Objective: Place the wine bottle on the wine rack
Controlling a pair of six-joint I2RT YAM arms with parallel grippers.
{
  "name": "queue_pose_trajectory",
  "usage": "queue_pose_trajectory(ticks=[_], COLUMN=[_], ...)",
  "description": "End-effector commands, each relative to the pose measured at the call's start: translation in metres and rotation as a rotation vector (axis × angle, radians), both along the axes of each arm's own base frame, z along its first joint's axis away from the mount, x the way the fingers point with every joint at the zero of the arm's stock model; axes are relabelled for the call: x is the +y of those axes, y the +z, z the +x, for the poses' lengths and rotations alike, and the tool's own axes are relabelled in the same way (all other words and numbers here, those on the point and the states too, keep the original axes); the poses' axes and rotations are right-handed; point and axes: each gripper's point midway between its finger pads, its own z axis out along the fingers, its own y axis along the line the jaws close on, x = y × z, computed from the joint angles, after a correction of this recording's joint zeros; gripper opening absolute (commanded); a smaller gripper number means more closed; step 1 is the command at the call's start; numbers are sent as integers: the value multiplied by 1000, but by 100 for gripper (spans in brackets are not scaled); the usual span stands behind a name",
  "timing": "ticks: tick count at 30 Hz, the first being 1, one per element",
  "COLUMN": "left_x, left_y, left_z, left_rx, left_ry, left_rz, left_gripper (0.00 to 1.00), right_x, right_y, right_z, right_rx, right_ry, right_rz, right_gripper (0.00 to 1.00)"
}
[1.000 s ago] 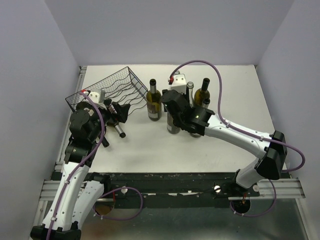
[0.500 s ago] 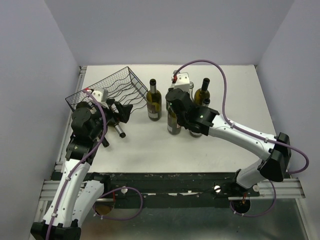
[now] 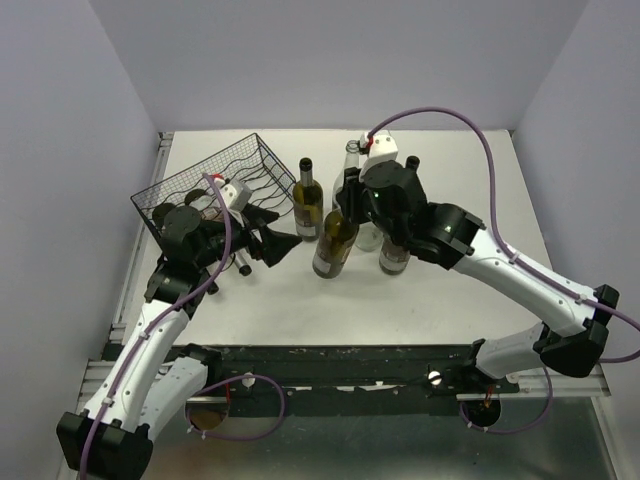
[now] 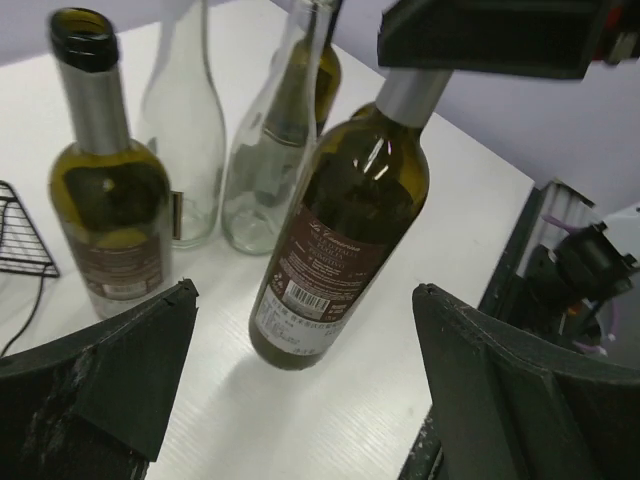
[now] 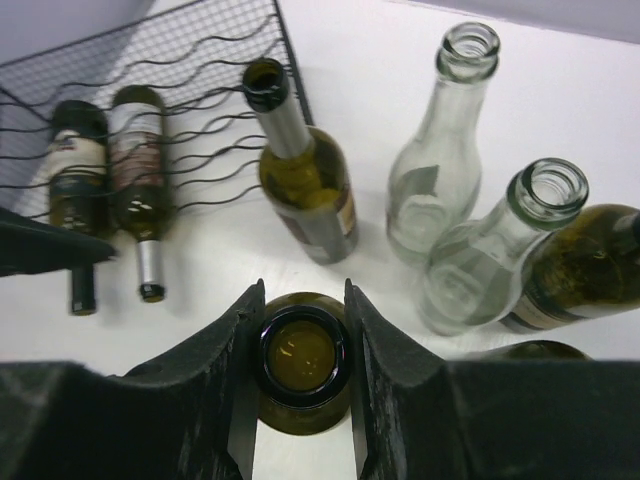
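Observation:
A dark green wine bottle (image 3: 333, 248) with a brown label hangs tilted near the table's middle. My right gripper (image 3: 345, 205) is shut on its neck from the right. In the right wrist view the fingers (image 5: 215, 370) press both sides of the open mouth of the wine bottle (image 5: 300, 352). My left gripper (image 3: 285, 243) stands open just left of it. In the left wrist view the wine bottle (image 4: 340, 230) leans between and beyond the wide-apart fingers (image 4: 110, 370), untouched by them. The black wire wine rack (image 3: 215, 175) sits at the back left with two bottles (image 5: 140, 190) lying in it.
A dark bottle (image 3: 308, 200) stands upright just right of the rack. Behind the held bottle stand two clear bottles (image 5: 440, 170) and another dark one (image 3: 393, 252). White walls close in the table at the back and on both sides.
My right gripper shut on the bottle's neck and lifted it, tilting it. My left arm swung right from the rack towards the bottle, jaws still open.

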Motion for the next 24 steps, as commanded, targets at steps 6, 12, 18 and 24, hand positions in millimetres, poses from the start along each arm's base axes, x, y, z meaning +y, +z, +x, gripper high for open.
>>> queue_pose_trajectory(ticks=[6,12,18,24], left_x=[-44,-53,-63,-66], left_y=[2,-16,-29,-28], left_z=[-53,-53,-60,-70], left_rx=[-66,-39,18,21], left_ry=[-296,-301,-360,-422], left_rz=[6,51,91,92], left_gripper=[99,99,99,99], right_x=[24,29,29,27], right_y=[113,121,132,144], right_z=[-51,-58,-65,-70], right_rx=[18,70,73,52], right_ry=[255,270,294,316], right_rz=[352,387,436,478], right_gripper=[1,1,1,1])
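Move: The held wine bottle's body hangs about 5 cm ahead of the left gripper, 12 cm to its right and 11 cm lower. A green bottle stands some 13 cm ahead of the left gripper and 3 cm to its right, its middle 15 cm below. From the right hand, which already pinches the neck, the open left gripper waits 5 cm back, 13 cm left and slightly lower; the nearer clear bottle is about 8 cm ahead and 6 cm right, its middle 18 cm down. Keep the right grip shut on the neck and lift the bottle about 9 cm while drawing back and a little left, rolling so its base swings towards the left gripper, then hold that height. Meanwhile bring the wide-open left gripper back and right, sinking late, turning some 20 degrees clockwise to take the body between its fingers without closing. ##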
